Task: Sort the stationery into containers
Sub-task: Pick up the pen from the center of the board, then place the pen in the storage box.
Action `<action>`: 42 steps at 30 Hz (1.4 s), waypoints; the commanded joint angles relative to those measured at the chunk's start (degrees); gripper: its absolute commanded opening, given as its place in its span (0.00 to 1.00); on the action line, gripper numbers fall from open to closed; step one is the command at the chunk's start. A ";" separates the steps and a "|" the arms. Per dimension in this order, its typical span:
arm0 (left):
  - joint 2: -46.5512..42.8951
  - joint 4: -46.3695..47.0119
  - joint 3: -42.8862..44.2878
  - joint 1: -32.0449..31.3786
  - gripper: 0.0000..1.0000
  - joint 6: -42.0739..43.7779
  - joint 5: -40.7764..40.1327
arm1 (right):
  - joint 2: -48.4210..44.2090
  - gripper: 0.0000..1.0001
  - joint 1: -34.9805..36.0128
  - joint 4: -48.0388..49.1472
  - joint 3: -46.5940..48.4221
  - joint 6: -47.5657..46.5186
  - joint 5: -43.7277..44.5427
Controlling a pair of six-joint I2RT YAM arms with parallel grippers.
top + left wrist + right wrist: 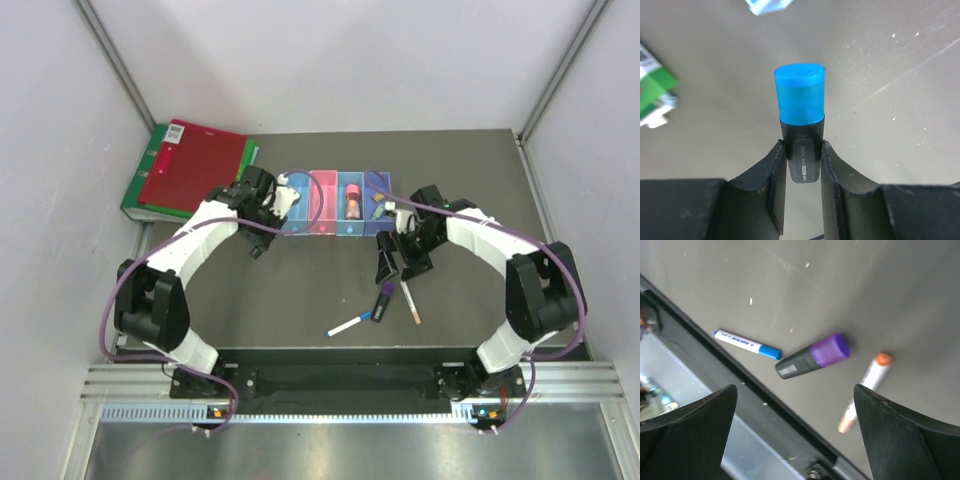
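My left gripper (802, 150) is shut on the black body of a blue-capped highlighter (800, 97), which it holds above the table. In the top view the left gripper (283, 203) is at the left end of the row of containers (322, 230). The third bin holds a pink-capped brown bottle (353, 203). My right gripper (400, 262) (795, 390) hangs open and empty over the loose stationery. Below it lie a purple-black highlighter (815, 357) (382, 300), a white blue-capped pen (747, 344) (350, 325) and a thin pinkish pen (862, 392) (411, 302).
A red binder (190, 165) lies on a green binder (135, 205) at the back left, close to my left arm. A black rail (340, 365) runs along the near table edge, just below the loose pens.
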 commanded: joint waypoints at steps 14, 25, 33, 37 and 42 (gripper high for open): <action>8.49 1.55 21.30 0.21 0.00 3.08 2.79 | 9.08 1.00 5.94 2.89 3.10 6.29 0.62; 22.83 8.32 29.74 0.65 0.00 0.97 4.55 | 8.38 1.00 9.02 1.66 5.04 5.67 6.43; 30.13 7.80 38.17 2.05 0.00 -1.92 6.13 | 9.61 0.98 11.39 1.13 6.45 4.88 8.89; 30.22 8.50 38.01 2.06 0.00 -2.54 7.18 | 9.87 0.95 11.92 1.13 6.97 4.62 9.68; 30.57 8.59 36.42 2.14 0.00 -2.46 7.36 | 9.87 0.94 13.06 0.78 7.33 4.53 11.18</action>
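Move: The blue-capped highlighter already in the left hand is bound for the tray's left blue compartment, about 19 cm ahead, 8 cm right and 8 cm below; the pink compartment is 6 cm right of that one, and the red folder 25 cm ahead and 15 cm left of the hand. From the right hand the purple-capped pen lies some 3 cm back, 4 cm left, 8 cm down; the orange-tipped pen is 2 cm back, 3 cm right, and the white marker 7 cm back, 11 cm left. Up in an arc, then forward and somewhat right, the left hand carries its highlighter about 17 cm to the left compartment, rising some 8 cm on the way and sinking back, grip kept. Down about 4 cm, then left as far, the open right hand comes over the purple-capped pen, its fingers tipping some 10 degrees nearer vertical, the right-hand finger coming up against the cap. ##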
